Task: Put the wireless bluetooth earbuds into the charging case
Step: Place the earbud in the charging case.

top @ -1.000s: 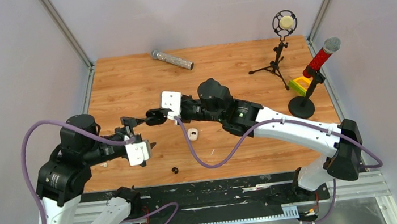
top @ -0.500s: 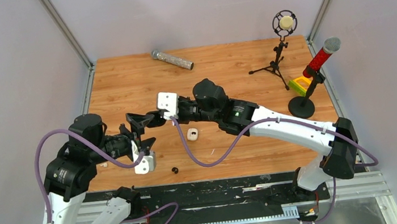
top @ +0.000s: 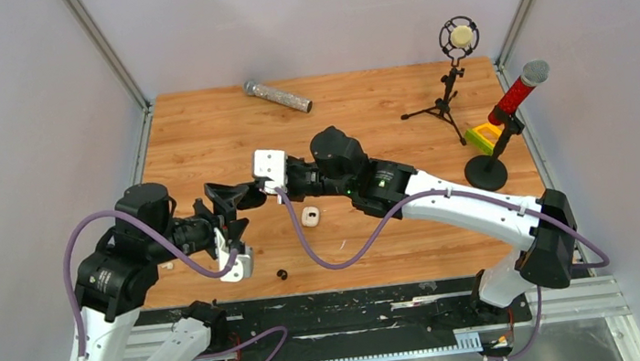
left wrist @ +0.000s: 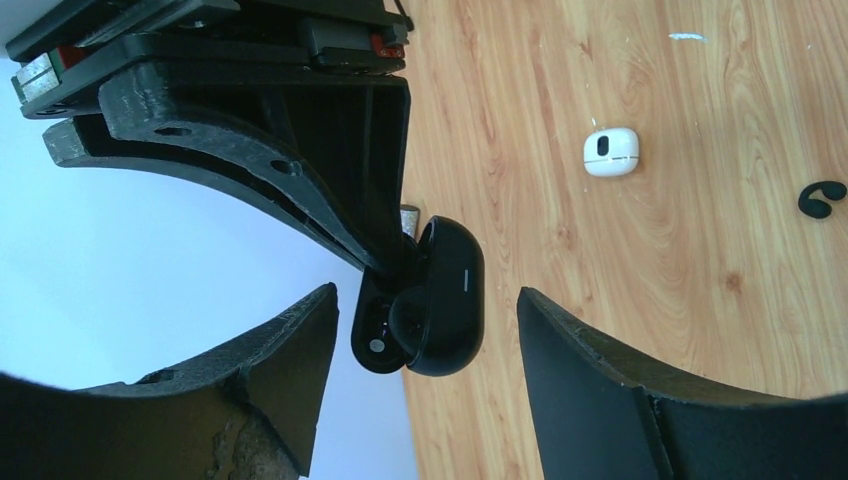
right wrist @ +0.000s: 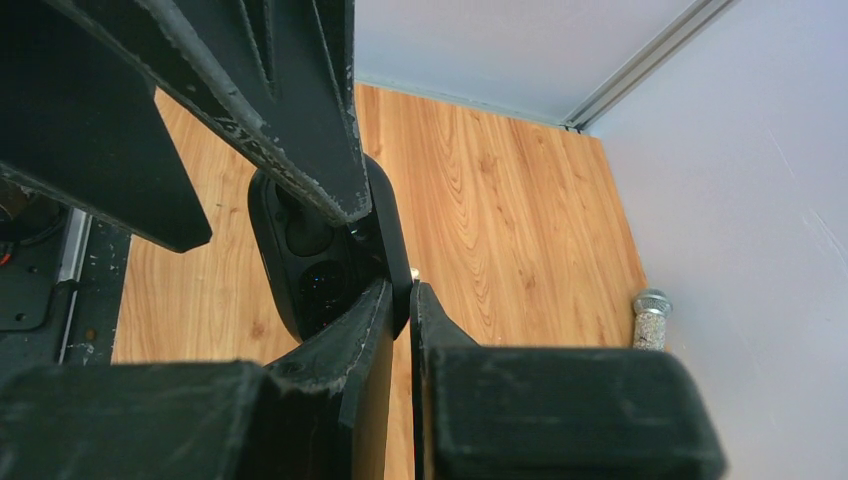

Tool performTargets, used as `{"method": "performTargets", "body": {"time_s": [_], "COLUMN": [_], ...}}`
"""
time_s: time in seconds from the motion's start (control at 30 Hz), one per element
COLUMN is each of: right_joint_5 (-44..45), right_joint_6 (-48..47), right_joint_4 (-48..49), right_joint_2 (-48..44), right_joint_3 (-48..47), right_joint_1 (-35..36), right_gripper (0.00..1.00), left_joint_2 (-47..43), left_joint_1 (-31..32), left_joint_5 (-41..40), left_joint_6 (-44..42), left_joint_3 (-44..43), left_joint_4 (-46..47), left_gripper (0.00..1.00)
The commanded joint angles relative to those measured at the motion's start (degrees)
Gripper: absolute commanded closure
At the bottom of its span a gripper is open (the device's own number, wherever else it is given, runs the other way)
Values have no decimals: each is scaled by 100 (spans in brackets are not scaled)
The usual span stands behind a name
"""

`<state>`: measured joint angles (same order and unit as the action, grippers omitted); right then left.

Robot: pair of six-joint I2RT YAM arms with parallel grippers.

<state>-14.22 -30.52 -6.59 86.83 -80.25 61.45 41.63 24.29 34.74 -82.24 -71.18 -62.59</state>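
Observation:
My right gripper point(top: 250, 192) is shut on the lid edge of the black charging case point(left wrist: 440, 300), holding it above the table with the lid open and the wells point(right wrist: 310, 260) showing. The left gripper point(left wrist: 425, 300) stands open with a fingertip on either side of the case, touching nothing. In the top view it point(top: 230, 212) sits just left of the case point(top: 247, 194). A whitish earbud point(top: 310, 216) case lies on the wood below the right forearm, also in the left wrist view point(left wrist: 611, 152). A small black earbud point(top: 283, 274) lies near the front edge point(left wrist: 822, 199).
A silver microphone point(top: 278, 96) lies at the back. A tripod microphone stand point(top: 448, 91), a red microphone on a round base point(top: 510, 106) and a yellow-green block point(top: 481, 136) stand at the right. A white fleck point(top: 167, 266) lies by the left arm. Purple cables loop from both arms.
The left gripper has turned so that its fingers flank the case. My right gripper carried the case slightly left, then held still.

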Motion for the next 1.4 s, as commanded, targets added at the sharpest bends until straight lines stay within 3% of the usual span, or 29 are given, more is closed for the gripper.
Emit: {"method": "performTargets", "body": {"time_s": [0.0, 0.23, 0.67, 0.93, 1.37], "right_joint_5": [-302, -370, -615, -764, -960], "right_joint_6": [134, 156, 222, 255, 323], "right_joint_4": [167, 245, 263, 376, 425], "right_joint_2": [-144, -185, -272, -398, -497], "right_joint_3": [-253, -217, -205, -130, -97], "right_joint_1": [34, 33, 33, 34, 31], "right_gripper": [100, 100, 100, 100, 100], "left_joint_2": [61, 23, 95, 92, 104], "left_joint_1": [23, 23, 23, 24, 27], "left_joint_5": [-48, -66, -79, -99, -67], "left_joint_6": [-75, -77, -26, -64, -160], "left_joint_3": [15, 49, 36, 20, 1], "left_joint_4": [-69, -228, -228, -233, -316], "left_gripper": [28, 37, 41, 55, 70]}}
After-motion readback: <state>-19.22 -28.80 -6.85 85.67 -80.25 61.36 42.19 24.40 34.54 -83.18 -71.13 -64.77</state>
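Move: The black charging case, already held by the right hand, sits just beyond the left hand's open fingertips, about 3 cm ahead, 2 cm right and 1 cm below. From the right hand its middle is about 2 cm left, 2 cm back and level. Some 31 cm below the left hand, on the table, a white case lies about 8 cm ahead and 12 cm right, and black earbuds lie about 5 cm back and 5 cm right. Back about 1.5 cm, then also up a little under 1 cm, the right hand brings the case in between the left fingers, its own fingers keeping their shut hold and turning about 5 degrees counter-clockwise. The left hand sinks about 1 cm early on and closes its fingers from wide to about half open, so they come to pinch the case from both sides with rising grip effort. ##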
